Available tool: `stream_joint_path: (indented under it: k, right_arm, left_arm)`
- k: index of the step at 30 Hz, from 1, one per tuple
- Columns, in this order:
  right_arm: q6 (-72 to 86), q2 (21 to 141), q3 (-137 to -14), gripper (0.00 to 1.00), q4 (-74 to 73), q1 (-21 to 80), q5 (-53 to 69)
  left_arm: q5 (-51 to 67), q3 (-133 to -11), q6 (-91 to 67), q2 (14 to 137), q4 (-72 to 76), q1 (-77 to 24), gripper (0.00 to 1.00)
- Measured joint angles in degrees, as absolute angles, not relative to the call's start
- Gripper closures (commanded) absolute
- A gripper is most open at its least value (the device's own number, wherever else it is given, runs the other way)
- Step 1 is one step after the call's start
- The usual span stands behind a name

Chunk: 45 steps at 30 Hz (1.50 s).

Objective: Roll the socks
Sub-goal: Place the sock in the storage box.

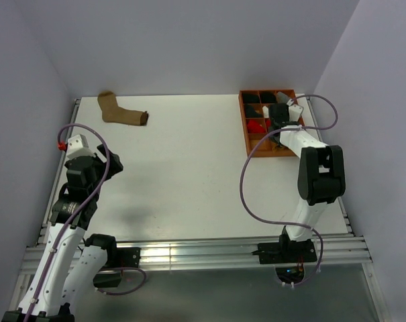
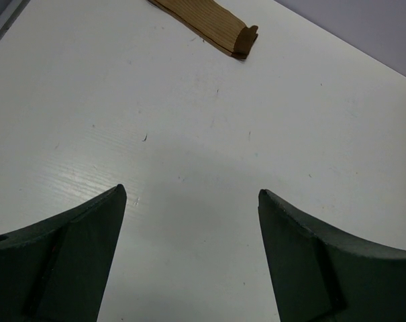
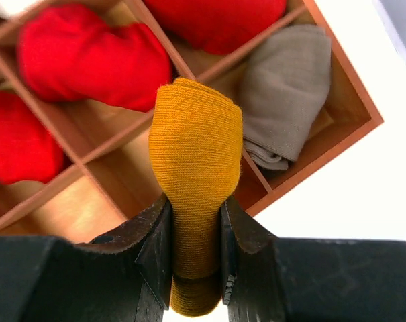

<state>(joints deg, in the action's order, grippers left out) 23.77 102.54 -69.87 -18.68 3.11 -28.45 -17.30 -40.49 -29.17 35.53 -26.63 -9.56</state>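
Note:
A rolled mustard yellow sock (image 3: 196, 147) is pinched between the pads of my right gripper (image 3: 194, 208), which is shut on it. It hangs over the wooden compartment box (image 3: 323, 154), above the divider between an empty cell and the cell with a grey bundle. In the top view the right gripper (image 1: 278, 117) is over the box (image 1: 246, 127) at the back right. A tan sock with a dark cuff (image 1: 122, 114) lies flat at the back left. Its cuff end (image 2: 209, 27) shows far ahead of my left gripper (image 2: 189, 194), open over bare table at the left (image 1: 112, 163).
The box holds red bundles (image 3: 88, 57), a grey bundle (image 3: 286, 87) and dark ones (image 1: 251, 98) in its cells. Walls close off the table at the back and both sides. An aluminium rail (image 1: 203, 251) with the arm bases runs along the near edge.

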Motion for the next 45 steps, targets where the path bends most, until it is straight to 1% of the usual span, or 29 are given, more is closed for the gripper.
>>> stream_joint_path:
  k: [12,16,24,41,42,45]
  right_arm:
    - [24.6,106.9,-72.4,1.0,-19.2,2.7,-28.8]
    - [24.6,107.2,-72.8,1.0,-19.6,2.3,-26.9]
    - [23.8,112.0,-79.1,1.0,-24.7,1.4,-24.7]
    - [22.7,114.9,-80.3,1.0,-26.6,-0.5,-17.8]
    - [22.7,114.9,-80.3,1.0,-26.7,-0.8,-17.2]
    - [22.9,114.8,-80.3,0.89,-26.7,-1.6,-15.2]
  left_arm:
    - [-17.3,-40.5,-29.1,35.9,-26.9,-9.6,0.15]
    - [-17.3,-40.5,-29.1,35.9,-26.9,-9.6,0.15]
    - [-17.3,-40.5,-29.1,35.9,-26.9,-9.6,0.15]
    - [-17.2,-40.5,-28.1,35.8,-26.9,-9.6,0.15]
    - [-17.2,-40.5,-28.1,35.8,-26.9,-9.6,0.15]
    - [-17.0,-40.4,-28.1,35.8,-26.9,-9.6,0.15]
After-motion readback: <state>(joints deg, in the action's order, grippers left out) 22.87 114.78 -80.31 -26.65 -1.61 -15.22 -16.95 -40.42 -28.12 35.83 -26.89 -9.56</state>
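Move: The right hand holds the mustard sock above the storage box. Its empty front-row middle compartment lies some 3 cm ahead, 1 cm right and 8 cm below. The grey sock fills the compartment about 8 cm to the right of that one. The middle red sock sits roughly 7 cm beyond it, and another empty compartment is about 7 cm to its left. From the left hand, the middle compartment is roughly 20 cm ahead and 60 cm right, well below. Downward in steps, the right hand lowers the still-pinched mustard sock towards the empty front middle compartment: first about 2 cm down, then a small ease forward at nearly level height, then some 3 cm further down. During the later descent the wrist tips about 10 degrees further down and rolls its left side up by about as much, the fingers keeping their hold. ##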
